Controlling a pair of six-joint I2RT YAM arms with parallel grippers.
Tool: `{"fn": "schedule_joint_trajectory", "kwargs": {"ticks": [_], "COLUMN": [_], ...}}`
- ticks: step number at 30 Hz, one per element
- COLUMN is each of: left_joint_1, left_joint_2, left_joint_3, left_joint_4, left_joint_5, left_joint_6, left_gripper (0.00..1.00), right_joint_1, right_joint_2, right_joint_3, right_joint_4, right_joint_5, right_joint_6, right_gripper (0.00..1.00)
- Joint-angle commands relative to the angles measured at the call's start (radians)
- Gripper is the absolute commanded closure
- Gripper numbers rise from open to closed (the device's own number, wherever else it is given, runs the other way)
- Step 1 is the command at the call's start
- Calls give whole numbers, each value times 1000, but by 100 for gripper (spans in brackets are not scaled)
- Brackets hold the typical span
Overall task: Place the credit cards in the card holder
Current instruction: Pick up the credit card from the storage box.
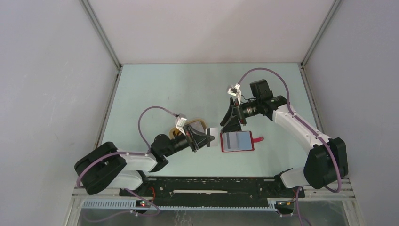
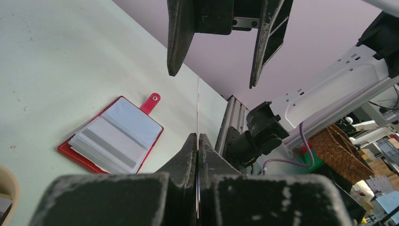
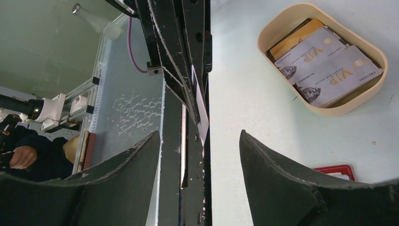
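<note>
The card holder (image 1: 237, 141) lies open on the table, red with grey-blue pockets (image 2: 113, 136) and its snap tab (image 1: 258, 138) pointing right. My left gripper (image 1: 207, 136) is shut on a thin silvery credit card (image 2: 197, 108), which shows edge-on and sticks out toward the holder. My right gripper (image 1: 233, 123) hangs open just above it, and its fingers (image 2: 174, 37) straddle the card's free end without touching it. From the right wrist, the card (image 3: 201, 113) stands between my open right gripper (image 3: 200, 133). More credit cards (image 3: 339, 75), silvery and one orange-gold (image 3: 294, 40), lie in the tray.
The beige oval tray (image 1: 200, 121) sits just behind my left gripper, left of the holder; its rim (image 3: 371, 54) also shows from the right wrist. Grey enclosure walls close in the table's left, right and back. The arm bases and a black rail (image 1: 211, 186) run along the near edge.
</note>
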Motion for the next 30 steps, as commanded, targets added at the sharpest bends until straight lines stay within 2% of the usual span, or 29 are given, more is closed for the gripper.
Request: {"fn": "schedule_joint_trajectory", "kwargs": {"ticks": [1,5,10,14,16,17,23,26,30], "left_joint_1": [-9,-16,-21,-21,-20,-20,-20,-20,-21], "left_joint_2": [34,55,78,75,67,65,-10,-123,-346], "left_joint_3": [66,81,93,86,81,77,33,0,-3], "left_joint_4": [127,130,131,132,132,132,81,-51,-369], "left_joint_5": [28,33,30,21,14,7,-66,-119,-212], "left_joint_6": [-41,-47,-55,-53,-51,-52,-54,6,136], "left_gripper": [100,100,100,100,99,96,62,50,41], "right_joint_1": [9,27,60,66,67,67,53,22,-56], "right_joint_2": [8,25,30,24,22,19,-14,-49,-98], "right_joint_3": [3,3,3,3,2,3,4,4,3], "right_joint_4": [37,55,64,64,58,53,-24,-94,-168], "right_joint_5": [-15,-7,-20,-39,-53,-55,-31,23,62], "right_joint_6": [34,59,62,56,46,39,-56,-154,-241], "right_gripper": [29,34,49,75,99,100,100,100,100]}}
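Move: The left hand holds the credit card by its edge, and the right gripper it is being taken to waits some 7 cm to the right, 3 cm ahead and 2 cm higher. From the right hand the card's middle lies about 5 cm to the left, 2 cm back and 3 cm below. On the table some 20 cm beneath the right hand, the open card holder lies 6 cm to its right, level fore and aft; the storage box lies 16 cm left and 5 cm ahead. The left hand carries the card about 1.5 cm right and 1.5 cm up towards the open right gripper, while the right hand eases some 1.5 cm left and 1 cm back to bring its fingers around the card's free edge, shuts them and pinches it. Only then does the left hand open a bit over half way and let go, drawing off about 2.5 cm left and as much up, as the right hand pulls the card about 2 cm to the right. ##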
